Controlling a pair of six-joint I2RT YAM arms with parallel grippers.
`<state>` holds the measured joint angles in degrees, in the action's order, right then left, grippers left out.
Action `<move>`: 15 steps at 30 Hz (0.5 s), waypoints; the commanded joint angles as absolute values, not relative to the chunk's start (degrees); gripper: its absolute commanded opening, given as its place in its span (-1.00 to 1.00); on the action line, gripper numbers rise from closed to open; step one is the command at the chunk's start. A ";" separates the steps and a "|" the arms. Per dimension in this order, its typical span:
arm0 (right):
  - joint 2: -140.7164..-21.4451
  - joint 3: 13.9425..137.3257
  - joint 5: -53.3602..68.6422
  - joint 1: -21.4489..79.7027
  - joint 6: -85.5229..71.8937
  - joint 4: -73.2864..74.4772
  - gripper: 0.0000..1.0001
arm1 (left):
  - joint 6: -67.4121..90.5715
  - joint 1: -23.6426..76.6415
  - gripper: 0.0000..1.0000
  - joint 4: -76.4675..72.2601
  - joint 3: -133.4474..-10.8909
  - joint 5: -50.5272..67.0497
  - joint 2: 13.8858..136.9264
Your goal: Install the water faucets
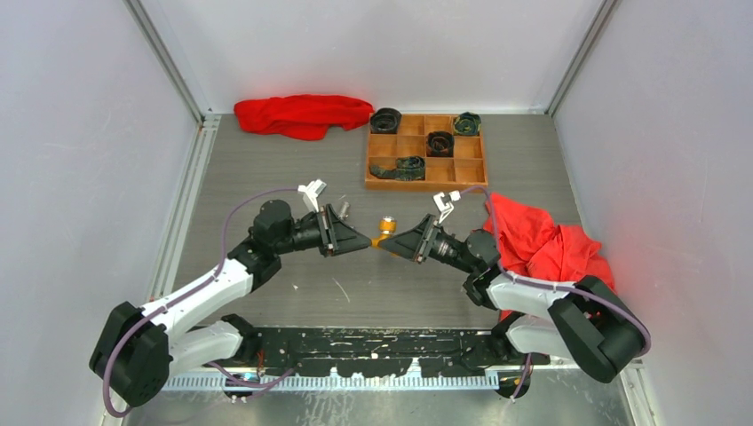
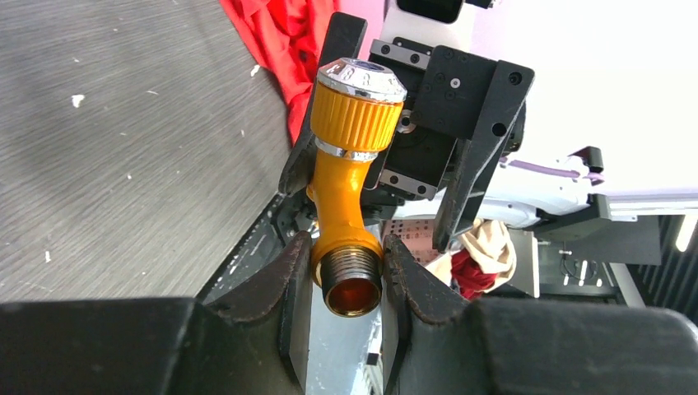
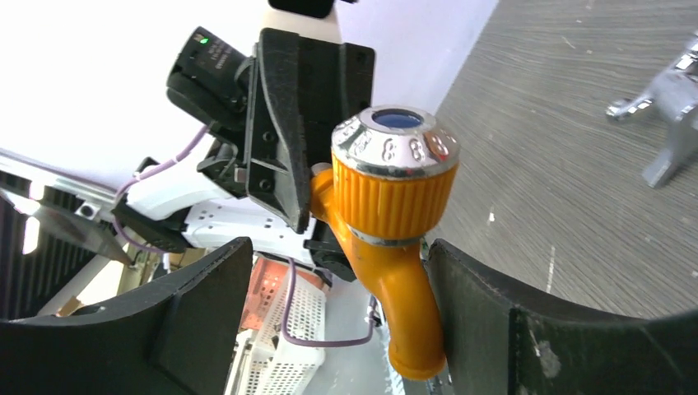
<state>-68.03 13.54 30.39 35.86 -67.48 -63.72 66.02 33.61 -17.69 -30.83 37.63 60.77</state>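
Note:
The orange-yellow faucet point(image 1: 384, 227) hangs in the air between my two grippers, above the middle of the table. My left gripper point(image 2: 347, 244) is shut on its brass threaded end, and its knurled knob with a chrome cap point(image 2: 360, 99) points away toward the right arm. My right gripper point(image 3: 337, 247) is open around the faucet's bent spout point(image 3: 403, 304). The spout lies close against one finger point(image 3: 494, 313), with a wide gap to the other. The silver faucet point(image 1: 342, 210) lies on the table just behind the left gripper point(image 1: 364, 241); it also shows in the right wrist view point(image 3: 671, 99).
A wooden compartment tray point(image 1: 424, 185) with dark rolled items point(image 1: 439, 142) stands at the back right. One red cloth point(image 1: 302, 114) lies at the back left. Another red cloth point(image 1: 546, 244) is bunched beside the right arm. Grey walls close in both sides.

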 commanded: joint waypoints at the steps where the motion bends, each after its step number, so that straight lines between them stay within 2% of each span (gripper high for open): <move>1: -69.08 14.05 33.41 36.15 -71.35 -76.45 0.62 | 69.01 33.35 -1.00 -27.23 -30.78 39.25 60.79; 7: -72.98 14.37 34.81 36.19 -75.53 -82.51 0.05 | 69.32 33.30 -1.00 -27.75 -30.10 39.96 61.00; 11: -76.97 13.70 34.36 36.21 -78.92 -89.63 -0.23 | 69.47 33.31 -1.00 -27.85 -30.39 40.82 61.70; 12: -77.79 13.52 34.14 36.21 -79.73 -91.49 -0.37 | 69.44 33.31 -1.00 -27.48 -30.40 40.48 61.70; 14: -79.27 13.65 34.86 36.21 -80.62 -94.24 -0.87 | 68.88 33.31 -0.98 -24.96 -30.60 39.03 61.41; 15: -79.43 13.82 35.21 36.16 -80.68 -94.34 -0.97 | 67.00 33.29 -0.68 -21.65 -31.10 38.17 61.27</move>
<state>-78.35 13.17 33.36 35.88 -76.05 -81.69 71.05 33.41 -24.21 -30.41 40.38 61.43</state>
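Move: Just inside the right hand's open fingers lies the stem of the orange faucet, its middle about 1 cm ahead, 1 cm left and 1 cm below; its chrome-topped cap sits roughly 4 cm ahead and 1 cm left at hand height. The silver faucet is some 7 cm ahead, 9 cm left and 18 cm down, the wooden box about 21 cm ahead and 11 cm right on the table. From the left hand, holding the threaded branch, the orange faucet's middle is about 3 cm right and 1 cm ahead. Closing from nearly wide open, the right fingers pinch the orange faucet's stem just below the cap, while that hand eases up about 1 cm, slightly back and left, its fingertips tilting up a little. The left hand keeps its grip on the threaded branch and lifts the faucet some 2 cm, fingertips tipping up about 5 degrees, then slows to a near stop. ##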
